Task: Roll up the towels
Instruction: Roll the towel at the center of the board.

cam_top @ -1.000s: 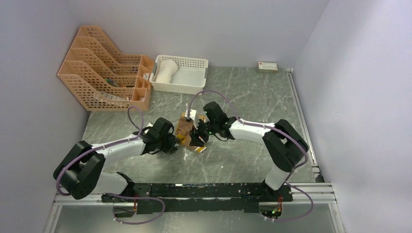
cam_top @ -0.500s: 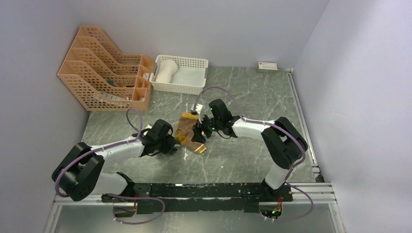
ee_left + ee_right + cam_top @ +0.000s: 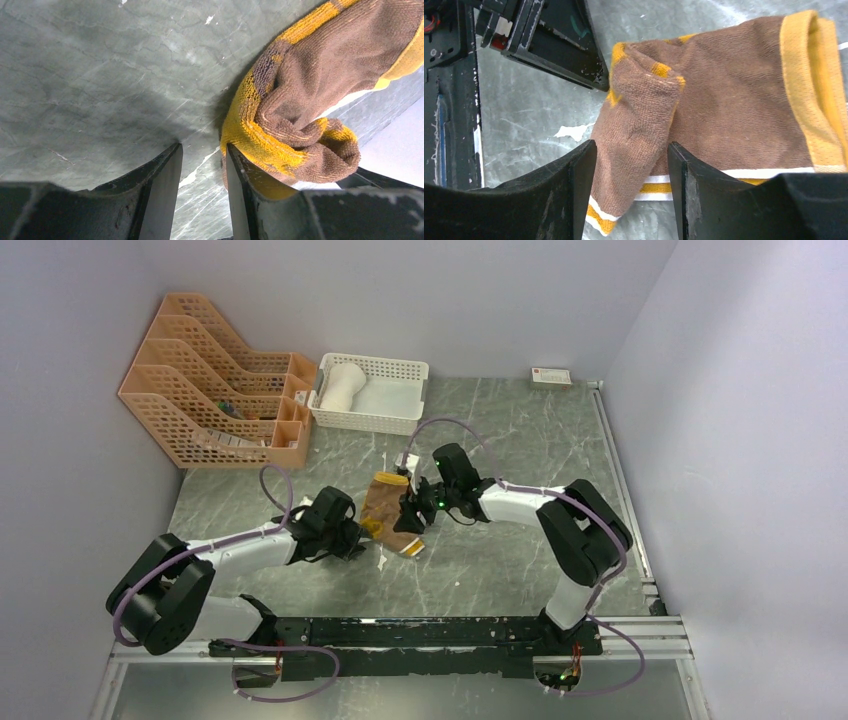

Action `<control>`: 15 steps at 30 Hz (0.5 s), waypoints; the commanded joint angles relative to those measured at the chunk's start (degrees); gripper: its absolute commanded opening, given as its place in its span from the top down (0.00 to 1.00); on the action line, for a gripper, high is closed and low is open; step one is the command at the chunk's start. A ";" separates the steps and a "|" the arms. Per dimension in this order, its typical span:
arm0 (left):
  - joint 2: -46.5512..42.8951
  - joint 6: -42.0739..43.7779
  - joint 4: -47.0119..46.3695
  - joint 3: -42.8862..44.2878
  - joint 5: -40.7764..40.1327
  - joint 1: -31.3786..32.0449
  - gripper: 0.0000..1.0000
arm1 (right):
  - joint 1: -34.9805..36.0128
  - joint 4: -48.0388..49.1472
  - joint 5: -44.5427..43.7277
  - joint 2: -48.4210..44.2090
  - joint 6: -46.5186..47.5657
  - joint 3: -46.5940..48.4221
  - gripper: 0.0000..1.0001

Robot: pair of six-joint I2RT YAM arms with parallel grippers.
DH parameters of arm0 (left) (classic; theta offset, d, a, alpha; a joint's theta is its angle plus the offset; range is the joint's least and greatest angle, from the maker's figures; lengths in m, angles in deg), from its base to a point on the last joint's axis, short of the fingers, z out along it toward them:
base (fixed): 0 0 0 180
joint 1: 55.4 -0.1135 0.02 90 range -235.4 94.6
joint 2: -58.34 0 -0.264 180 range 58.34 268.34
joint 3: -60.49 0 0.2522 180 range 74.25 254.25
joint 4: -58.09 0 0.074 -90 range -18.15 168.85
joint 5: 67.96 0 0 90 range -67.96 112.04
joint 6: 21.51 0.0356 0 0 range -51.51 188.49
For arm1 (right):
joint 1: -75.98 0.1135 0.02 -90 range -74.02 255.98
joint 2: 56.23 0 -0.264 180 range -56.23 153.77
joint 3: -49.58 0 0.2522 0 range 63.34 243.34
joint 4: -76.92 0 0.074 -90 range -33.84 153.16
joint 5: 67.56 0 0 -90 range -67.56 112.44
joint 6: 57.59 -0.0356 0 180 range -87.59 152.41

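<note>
The brown towel (image 3: 385, 508) with mustard-yellow bands lies half folded on the grey table between my two grippers. My left gripper (image 3: 362, 530) is open at its left edge. Only bare table shows between its jaws (image 3: 203, 147), and the bunched towel (image 3: 320, 90) rests against the outer side of the right finger. My right gripper (image 3: 410, 510) stands open over the towel's right side. Its jaws (image 3: 631, 145) straddle a folded-over flap of the towel (image 3: 734, 100), with a gap beside the flap. The cream-white towel (image 3: 340, 385) lies rolled in the white basket.
The white lattice basket (image 3: 400, 368) stands at the back centre. Orange file racks (image 3: 215, 380) fill the back left. A small white box (image 3: 551, 376) sits by the back wall on the right. A metal rail (image 3: 620, 480) runs along the table's right edge.
The towel has kept much the same shape. My right gripper has moved only slightly. The left arm has barely moved.
</note>
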 commanded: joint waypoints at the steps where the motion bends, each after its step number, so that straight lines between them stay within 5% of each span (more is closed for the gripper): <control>1: -0.07 0.18 0.26 -1.29 0.34 0.23 0.51 | 0.12 -0.29 4.06 2.42 0.21 0.71 0.46; 7: -0.94 0.05 0.77 -1.45 0.26 0.22 0.51 | 0.03 0.82 5.28 5.83 -0.33 1.37 0.52; 13: -2.06 0.30 1.76 -1.30 -1.04 0.19 0.50 | 0.04 -2.91 9.43 8.31 0.87 4.22 0.97; 15: -2.99 1.50 3.21 -0.17 -2.47 -0.06 0.50 | -0.03 -5.98 9.31 8.39 2.98 5.29 1.00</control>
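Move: The raised brown flap on the towel's near half lies just under the right fingertips: about 2 cm back, 1 cm left and 4 cm below. From that hand, the towel's yellow far end is some 8 cm ahead and 2 cm left, its striped near corner about 7 cm back and 2 cm right, both roughly 6 cm down. From the left gripper the flap is some 3 cm ahead, 8 cm right and 1 cm higher. Lower the right gripper about 3 cm onto the towel's raised flap while easing it back towards the robot by half as much, rolling the wrist slightly, under 10 degrees. Late in the descent, shut the half-open fingers and pinch the flap between the fingertips. ##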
